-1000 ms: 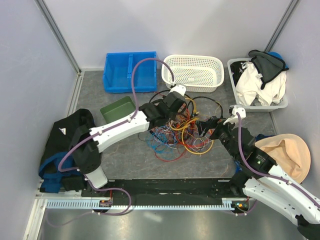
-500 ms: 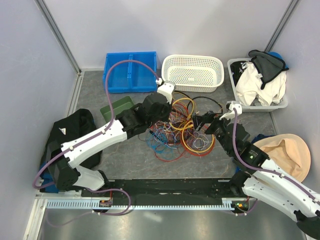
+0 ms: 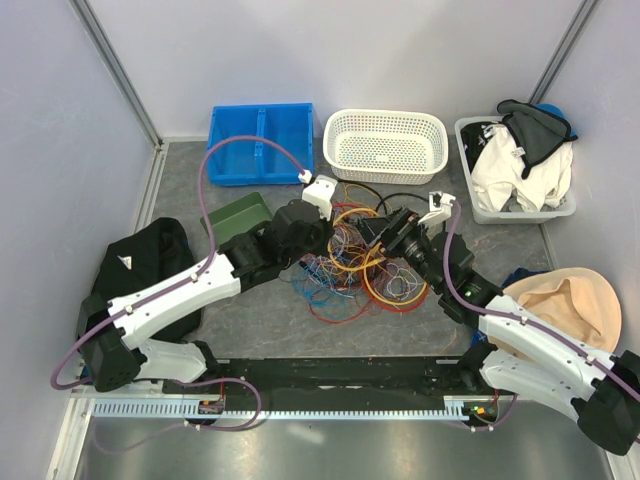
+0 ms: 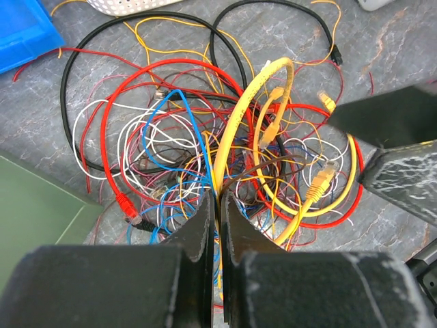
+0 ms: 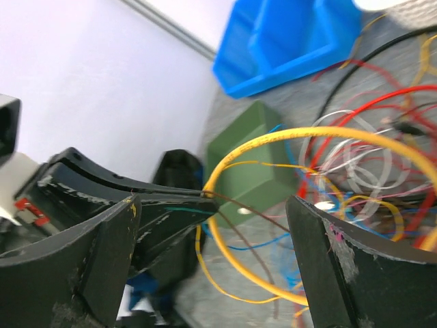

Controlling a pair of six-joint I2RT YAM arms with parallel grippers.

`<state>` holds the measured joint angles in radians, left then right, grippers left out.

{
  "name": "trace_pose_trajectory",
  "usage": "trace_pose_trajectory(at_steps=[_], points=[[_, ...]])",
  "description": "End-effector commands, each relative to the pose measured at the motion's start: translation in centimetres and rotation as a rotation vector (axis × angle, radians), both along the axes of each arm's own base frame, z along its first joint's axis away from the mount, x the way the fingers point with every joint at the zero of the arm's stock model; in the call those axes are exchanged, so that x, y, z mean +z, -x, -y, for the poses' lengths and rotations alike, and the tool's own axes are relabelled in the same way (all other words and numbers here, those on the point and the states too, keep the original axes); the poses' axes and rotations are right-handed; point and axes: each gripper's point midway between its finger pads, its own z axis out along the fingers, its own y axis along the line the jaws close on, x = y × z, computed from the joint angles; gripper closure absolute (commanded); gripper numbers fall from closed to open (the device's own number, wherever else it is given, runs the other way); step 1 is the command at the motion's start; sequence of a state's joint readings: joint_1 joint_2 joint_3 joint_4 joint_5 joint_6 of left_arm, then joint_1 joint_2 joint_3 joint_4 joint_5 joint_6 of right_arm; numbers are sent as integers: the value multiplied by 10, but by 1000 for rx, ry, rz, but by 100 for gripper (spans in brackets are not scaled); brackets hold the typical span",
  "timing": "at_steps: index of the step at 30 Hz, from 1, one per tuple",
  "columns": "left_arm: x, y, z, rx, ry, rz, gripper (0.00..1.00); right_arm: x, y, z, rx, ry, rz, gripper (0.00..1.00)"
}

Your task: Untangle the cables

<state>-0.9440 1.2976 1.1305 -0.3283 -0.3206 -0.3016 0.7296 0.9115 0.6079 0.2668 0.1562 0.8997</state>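
The cables lie in a tangled heap of red, yellow, blue, white and black wire on the grey floor at the centre. My left gripper is at the heap's left edge, shut on a thick yellow cable and a few thin wires, which rise in a loop from the pile. My right gripper faces it from the right with its fingers wide open. In the right wrist view the yellow loop runs between my right gripper's open fingers, and the left gripper's fingertips pinch it just beyond them.
A blue divided bin and a white basket stand at the back, with a green tray left of the heap. A white bin of clothes is at the back right. A black garment lies left, a beige cap right.
My left gripper has pulled back to the left and nearer, drawing the yellow cable up out of the heap. My right gripper has moved left over the heap toward it, still open.
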Motion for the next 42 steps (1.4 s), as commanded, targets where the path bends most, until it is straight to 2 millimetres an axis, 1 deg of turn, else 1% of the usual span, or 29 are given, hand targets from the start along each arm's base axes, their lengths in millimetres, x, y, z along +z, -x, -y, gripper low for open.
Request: trace_pose_trajectory(at_steps=[1, 2, 3, 4, 7, 11, 12, 14, 16, 19, 20, 21, 22, 24, 25, 27, 28, 30, 31, 32, 33, 34, 35, 36, 38, 39, 40, 41, 42], points=[[27, -3, 0, 33, 105, 53, 98, 31, 5, -12, 62, -215, 15, 5], [27, -2, 0, 33, 110, 53, 98, 30, 4, -13, 60, -218, 7, 6], [29, -2, 0, 31, 117, 54, 98, 32, 1, -13, 61, -233, 5, 6], [30, -1, 0, 31, 127, 52, 98, 26, -4, -16, 66, -228, -17, 6], [31, 2, -1, 31, 151, 55, 98, 14, -12, -25, 84, -241, -53, 7], [28, 5, -4, 32, 163, 48, 98, 3, -24, -33, 89, -263, -86, 8], [29, 6, -5, 33, 172, 50, 98, 4, -27, -33, 88, -271, -86, 9], [28, 8, -5, 30, 178, 49, 98, 0, -34, -37, 86, -275, -88, 10], [29, 9, -4, 22, 183, 46, 98, 3, -42, -37, 74, -280, -73, 12], [25, 10, -4, 18, 179, 37, 98, 13, -51, -34, 41, -279, -30, 20], [21, 10, -4, 19, 175, 32, 98, 16, -53, -31, 26, -275, -19, 28], [19, 11, -4, 16, 170, 27, 98, 25, -56, -31, 21, -264, 7, 33], [16, 11, -4, 18, 166, 24, 98, 25, -58, -31, 15, -248, 6, 44], [10, 11, -5, 24, 152, 13, 98, 31, -62, -28, -4, -211, 26, 56], [9, 10, -6, 34, 150, 10, 98, 35, -62, -27, -10, -201, 36, 65], [5, 9, -10, 55, 136, 5, 98, 38, -65, -23, -35, -167, 40, 72], [6, 9, -10, 57, 141, 7, 98, 40, -65, -21, -43, -147, 51, 75], [4, 9, -10, 57, 135, 4, 98, 43, -67, -18, -57, -124, 48, 80], [4, 8, -10, 58, 135, 4, 98, 42, -68, -17, -60, -109, 53, 89], [5, 8, -10, 60, 138, 7, 96, 44, -68, -16, -62, -104, 58, 94], [1, 9, -11, 65, 127, -8, 75, 46, -70, -14, -73, -93, 56, 100], [0, 9, -12, 75, 126, -16, 65, 47, -73, -10, -90, -68, 64, 100], [-1, 9, -13, 87, 121, -25, 58, 50, -75, -7, -102, -53, 67, 100], [-2, 8, -17, 114, 123, -31, 55, 60, -76, -3, -113, -46, 78, 100], [-6, 10, -24, 145, 124, -41, 50, 69, -79, 2, -132, -13, 105, 100], [-6, 9, -28, 182, 146, -50, 39, 76, -81, 4, -144, 4, 108, 100], [-7, 12, -35, 199, 156, -53, 24, 79, -84, 9, -169, 19, 108, 100], [-7, 12, -39, 222, 162, -51, 1, 82, -88, 12, -181, 43, 115, 100], [-8, 13, -43, 247, 177, -62, 0, 89, -92, 16, -196, 58, 116, 100]])
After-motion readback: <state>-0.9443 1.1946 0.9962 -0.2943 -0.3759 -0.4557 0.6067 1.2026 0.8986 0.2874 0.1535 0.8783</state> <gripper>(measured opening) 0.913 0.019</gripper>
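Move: The arc of yellow cable that the right hand goes for rises about 4 cm ahead and 3 cm to the left of its open fingers, about level with them. The tangle's middle lies roughly 7 cm back from that hand and 20 cm down, the white basket some 20 cm ahead, 6 cm right and 17 cm down. From the left hand, which already holds the cable shut, the arc is about 3 cm ahead and 5 cm right. Forward and left, dipping about 4 cm, the right hand brings its open fingers around the raised yellow loop and pinches it shut while rising again; it then pulls the cable farther forward and up, drifting back right, some 8 cm forward in all. The left hand stays almost still with its grip, then opens wide once the right has closed, easing about a centimetre left and down. ##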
